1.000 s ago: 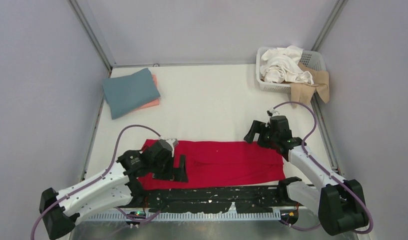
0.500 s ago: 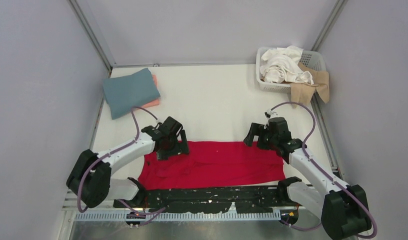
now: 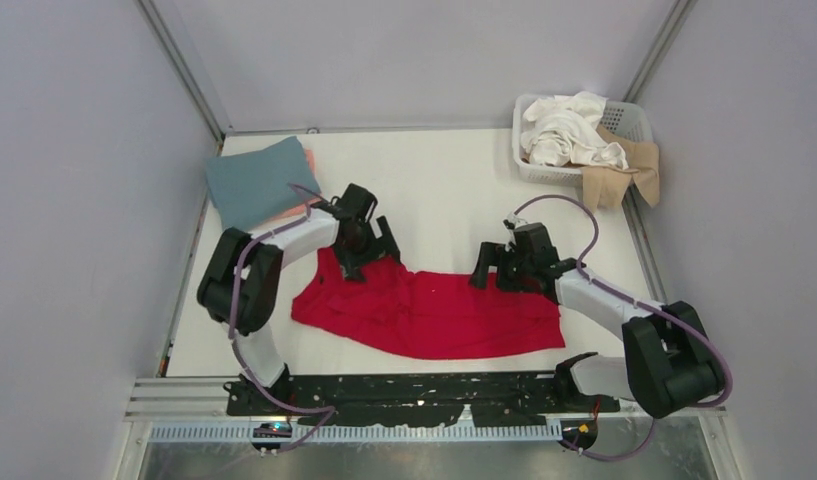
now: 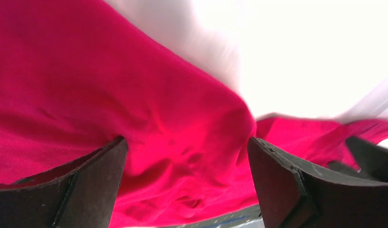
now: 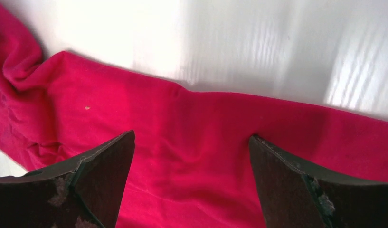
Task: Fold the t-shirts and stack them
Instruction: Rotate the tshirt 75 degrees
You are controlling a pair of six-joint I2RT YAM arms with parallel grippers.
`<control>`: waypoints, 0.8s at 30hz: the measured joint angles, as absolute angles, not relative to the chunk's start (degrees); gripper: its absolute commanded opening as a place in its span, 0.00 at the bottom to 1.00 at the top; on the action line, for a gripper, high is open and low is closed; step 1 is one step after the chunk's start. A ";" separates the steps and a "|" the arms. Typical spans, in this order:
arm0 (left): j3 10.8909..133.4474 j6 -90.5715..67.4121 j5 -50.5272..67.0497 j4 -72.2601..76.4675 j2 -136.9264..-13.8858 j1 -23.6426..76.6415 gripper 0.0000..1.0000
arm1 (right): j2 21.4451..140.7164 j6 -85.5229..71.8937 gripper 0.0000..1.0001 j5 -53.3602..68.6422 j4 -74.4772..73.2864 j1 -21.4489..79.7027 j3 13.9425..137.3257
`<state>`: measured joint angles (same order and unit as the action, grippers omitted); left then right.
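Note:
The bright red t-shirt (image 3: 434, 315) lies as a long, rumpled band across the near middle of the table, its left part bunched. My left gripper (image 3: 369, 245) is open at the shirt's far left corner. In the left wrist view (image 4: 187, 142) its fingers straddle a hump of red cloth (image 4: 158, 118). My right gripper (image 3: 494, 272) is open at the shirt's far right edge. In the right wrist view (image 5: 192, 137) its fingers rest wide apart on the red cloth (image 5: 206, 118).
A folded teal-blue shirt (image 3: 259, 182) lies on a salmon pink one (image 3: 309, 205) at the far left. A white slotted basket (image 3: 634, 118) at the far right holds a white shirt (image 3: 569, 130) and a tan shirt (image 3: 619, 180) that hangs over its rim.
The left gripper has swung from the shirt's near left corner to its far left corner. The red shirt has slid away from the near edge and bunched at the left. The right gripper moved slightly left.

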<state>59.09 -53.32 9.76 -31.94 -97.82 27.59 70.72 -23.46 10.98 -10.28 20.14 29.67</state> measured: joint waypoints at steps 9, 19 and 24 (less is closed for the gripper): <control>102.54 -46.54 10.76 -40.99 -127.31 22.22 1.00 | 84.88 -23.51 0.95 7.25 -10.41 19.73 42.24; 125.27 -42.78 15.77 -48.14 -140.62 16.95 1.00 | 86.52 -23.81 0.95 7.79 -10.28 17.72 43.42; 125.51 -42.09 19.33 -47.55 -140.99 17.30 1.00 | 79.11 -23.66 0.95 11.20 -11.05 26.09 36.60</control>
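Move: Both open grippers already rest their fingertips on the red t-shirt. Its middle lies about 11 cm back and 10 cm right of the left hand, and about 8 cm back and 13 cm left of the right hand, a centimetre or so below both. The blue folded stack sits some 20 cm ahead and 22 cm left of the left hand. The laundry basket is roughly 37 cm ahead and 20 cm right of the right hand. Sweep the left gripper fast forward some 23 cm, fingers wide open and tips on the cloth, dragging the red t-shirt's left end out past the right side of the blue folded stack, then hold there. Keep the right gripper open and down on the right part: slide it forward about 8 cm, then back almost as far and about 4 cm to the left. ##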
